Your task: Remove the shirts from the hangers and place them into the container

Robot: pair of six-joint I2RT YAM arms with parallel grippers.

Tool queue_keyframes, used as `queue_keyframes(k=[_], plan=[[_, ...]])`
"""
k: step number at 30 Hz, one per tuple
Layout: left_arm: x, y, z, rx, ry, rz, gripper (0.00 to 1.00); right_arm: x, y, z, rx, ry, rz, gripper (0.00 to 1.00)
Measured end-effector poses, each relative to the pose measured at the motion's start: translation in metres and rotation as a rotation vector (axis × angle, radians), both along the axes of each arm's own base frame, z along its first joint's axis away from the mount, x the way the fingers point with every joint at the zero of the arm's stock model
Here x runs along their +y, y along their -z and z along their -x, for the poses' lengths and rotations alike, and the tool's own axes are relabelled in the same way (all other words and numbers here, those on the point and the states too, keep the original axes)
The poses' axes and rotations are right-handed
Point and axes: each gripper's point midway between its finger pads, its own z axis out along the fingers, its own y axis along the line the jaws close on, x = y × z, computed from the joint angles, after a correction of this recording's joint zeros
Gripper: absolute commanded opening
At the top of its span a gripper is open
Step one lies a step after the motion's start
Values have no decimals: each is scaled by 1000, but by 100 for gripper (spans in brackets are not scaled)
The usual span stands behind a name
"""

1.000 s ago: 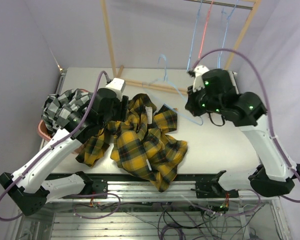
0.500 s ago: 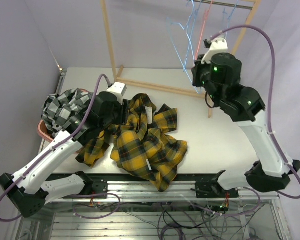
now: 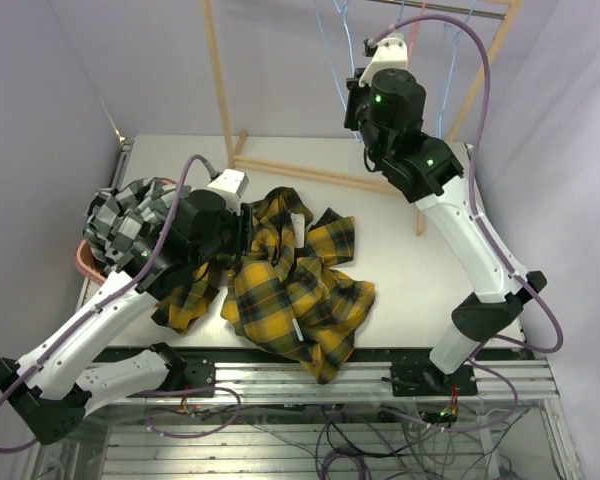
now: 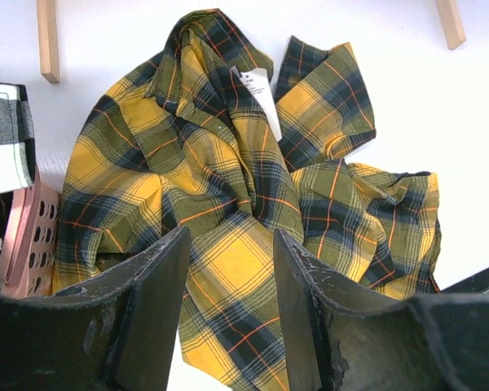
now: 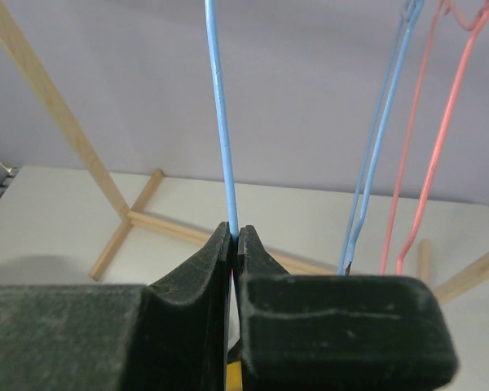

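Observation:
The yellow-and-black plaid shirt (image 3: 295, 285) lies crumpled on the table with no hanger in it. My left gripper (image 3: 242, 228) hovers at its left part. In the left wrist view the gripper (image 4: 231, 240) stands open, with the plaid shirt (image 4: 220, 163) showing between the fingers. The black-and-white checked shirt (image 3: 130, 215) is heaped in the pink container (image 3: 83, 262). My right gripper (image 3: 355, 98) is raised high by the rack. It is shut (image 5: 235, 232) on the wire of a light blue hanger (image 5: 222, 122).
A light wooden rack frame (image 3: 217, 70) stands at the back, its base bar (image 3: 300, 172) lying on the table. A blue hanger (image 5: 375, 147) and a pink-red hanger (image 5: 432, 138) hang from the rail. The container's slotted wall (image 4: 28, 244) is left of my left gripper.
My right arm has swung up and left from well above the table to rail height, carrying the light blue hanger. My left gripper's jaws have narrowed a little over the plaid shirt.

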Motion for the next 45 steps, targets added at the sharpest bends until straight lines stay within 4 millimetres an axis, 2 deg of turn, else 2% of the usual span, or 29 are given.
queue_keyframes(k=[7, 14, 18, 25, 27, 32, 36, 37, 38, 40, 41, 42, 45], plan=[[1, -8, 4, -18, 10, 22, 57, -1, -1, -33, -17, 39, -7, 0], [1, -10, 6, -21, 15, 30, 57, -4, 20, -65, 14, 51, 0, 0], [0, -10, 7, -20, 21, 36, 57, -6, 27, -75, 24, 45, -2, 0], [-2, -1, 10, 5, 34, 37, 61, 2, 29, -77, 35, -1, -25, 0], [-4, 2, 11, 16, 45, 38, 66, 4, 33, -75, 46, -17, -29, 0], [-19, 8, 13, 49, 101, 60, 72, 8, 52, -72, 95, -49, -16, 0], [-30, 13, 15, 75, 143, 87, 73, 7, 56, -73, 109, -63, -17, 0], [-32, 14, 16, 81, 151, 94, 74, 6, 55, -73, 108, -65, -19, 2], [-34, 15, 17, 86, 157, 100, 74, 6, 55, -73, 109, -66, -20, 9], [-37, 17, 19, 93, 168, 113, 79, 7, 56, -73, 115, -75, -24, 36], [-38, 18, 19, 97, 173, 118, 88, 8, 56, -72, 119, -82, -29, 43], [-40, 19, 20, 101, 178, 123, 98, 9, 58, -71, 123, -90, -29, 45], [-45, 23, 24, 116, 209, 141, 100, 10, 65, -60, 152, -132, -24, 46]])
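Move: The right gripper, shut on the empty blue hanger, has the rack's rail about 8 cm ahead and 18 cm above; an already hung blue hanger stands roughly 8 cm ahead, 6 cm right and 8 cm up, the red one 2 cm farther right. From the left gripper the yellow plaid shirt's middle lies some 11 cm right, 5 cm back and 25 cm down; the basket is about 20 cm left, 3 cm ahead and 17 cm lower. Carry the held hanger forward about 7 cm with the right gripper to bring its hook over the rail, then lower it some 6 cm, tipping the fingers slightly down, and open them around the hanger as you start to ease back. Let the left gripper hover, then shift right about 4 cm, back and down towards the plaid shirt, swinging clockwise and spreading its fingers wide. ##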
